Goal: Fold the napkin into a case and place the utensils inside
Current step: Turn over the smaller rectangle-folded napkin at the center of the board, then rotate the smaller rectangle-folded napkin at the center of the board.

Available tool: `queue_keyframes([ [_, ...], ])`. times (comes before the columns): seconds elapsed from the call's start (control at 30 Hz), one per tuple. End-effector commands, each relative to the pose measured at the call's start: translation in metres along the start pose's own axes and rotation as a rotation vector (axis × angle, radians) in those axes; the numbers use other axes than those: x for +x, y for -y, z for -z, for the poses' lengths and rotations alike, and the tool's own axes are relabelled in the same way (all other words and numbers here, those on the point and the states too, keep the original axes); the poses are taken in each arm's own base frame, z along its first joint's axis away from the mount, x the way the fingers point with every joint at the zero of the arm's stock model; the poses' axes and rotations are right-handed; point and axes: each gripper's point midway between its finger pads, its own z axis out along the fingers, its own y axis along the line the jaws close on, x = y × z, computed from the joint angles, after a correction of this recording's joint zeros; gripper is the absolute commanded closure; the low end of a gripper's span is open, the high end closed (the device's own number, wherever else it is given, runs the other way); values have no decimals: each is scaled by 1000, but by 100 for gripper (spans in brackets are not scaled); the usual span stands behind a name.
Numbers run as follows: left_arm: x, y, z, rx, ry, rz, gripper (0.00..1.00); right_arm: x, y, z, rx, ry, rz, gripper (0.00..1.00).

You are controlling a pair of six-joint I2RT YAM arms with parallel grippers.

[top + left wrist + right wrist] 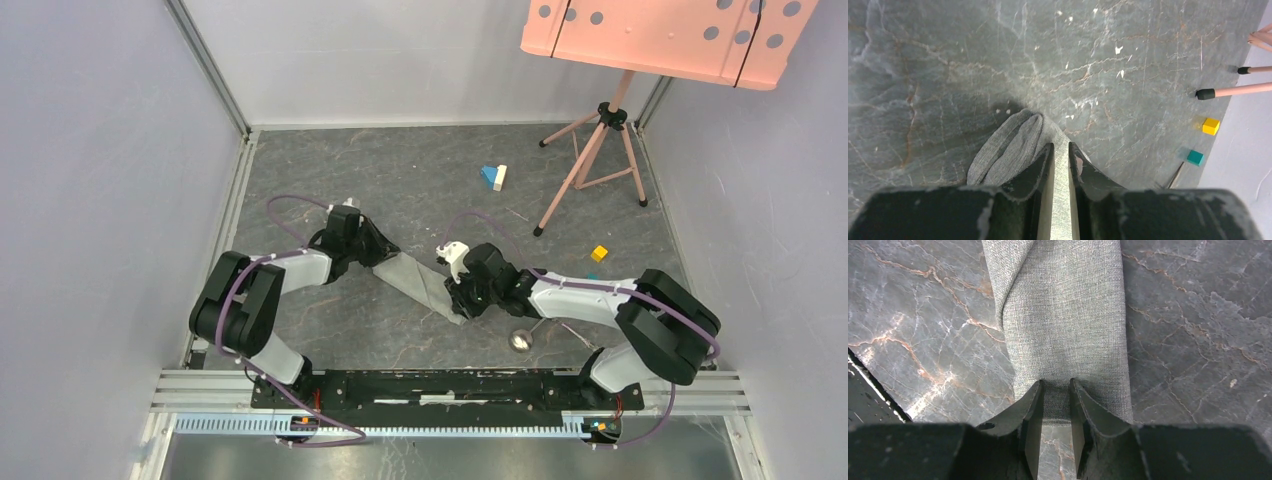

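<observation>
The napkin (420, 282) lies as a narrow grey folded strip, slanting between my two grippers. My left gripper (374, 252) (1060, 146) is at its far-left end, jaws nearly together with cloth filling the gap, and the napkin (1008, 145) bunches up past the tips. My right gripper (462, 300) (1056, 382) straddles the near-right end. Its jaws stand a little apart, and the napkin (1068, 315) lies flat between the tips. A silver spoon (521, 340) rests on the table by the right arm. Beside it is a thin silver handle (577, 336), possibly the fork.
A pink tripod stand (590, 160) is at the back right, and two of its feet (1228, 91) show in the left wrist view. Blue and white blocks (494, 177) lie behind the napkin. A yellow block (599, 253) (1211, 126) and a teal block (1195, 157) lie to the right. Walls enclose three sides.
</observation>
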Motion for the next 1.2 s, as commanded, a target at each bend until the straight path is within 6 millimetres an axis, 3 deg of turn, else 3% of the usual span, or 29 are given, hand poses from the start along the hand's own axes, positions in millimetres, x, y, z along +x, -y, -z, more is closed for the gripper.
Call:
queue_keyframes([
  [0.0,-30,15,5,-11,73,-110,76,-11,18,12,101,-7,40,67],
  [0.17,-38,39,39,47,111,-153,61,-28,-8,28,45,40,58,55],
  [0.33,-38,57,77,112,147,-187,41,-14,-62,16,-220,57,-19,52],
  [0.43,-31,57,94,112,140,-190,34,-4,-75,11,-300,78,-80,52],
  [0.57,-27,59,112,114,134,-213,31,12,-38,2,-186,65,-176,47],
  [0.63,-24,61,117,127,127,-215,30,10,-7,1,-136,103,-257,46],
  [0.7,-22,64,120,145,121,-215,29,4,42,-1,-25,134,-330,44],
  [0.8,-18,64,115,155,100,-216,28,-44,114,-4,136,212,-338,41],
  [0.9,-14,62,103,149,55,-214,28,-90,149,-11,140,228,-358,42],
  [0.97,-11,62,93,153,19,-223,26,-107,147,-8,105,240,-356,40],
  [1.03,-7,57,82,139,-16,-226,26,-111,134,-2,49,255,-355,40],
  [1.17,5,48,63,141,-68,-211,26,-92,105,7,-66,258,-375,38],
])
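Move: The folded napkin lies slantwise just beneath both hands. Its middle is about 7 cm back and 5 cm right of the left hand, whose fingers are at its far-left end. From the right hand, at its near-right end, the middle is about 5 cm ahead and 7 cm left. The spoon lies some 16 cm right of the right hand and 1 cm back, the white block roughly 28 cm ahead and 8 cm right. Backing some 5 cm towards the base with a small hop, the right hand drops low behind the napkin's near end, then sweeps fast forward about 23 cm at table height, drifting right, turning some 30 degrees clockwise and opening wider, and finally lifts 4 cm clear. The left hand opens wide, rises about 13 cm off its end while easing back, then sinks about 6 cm towards the napkin. ##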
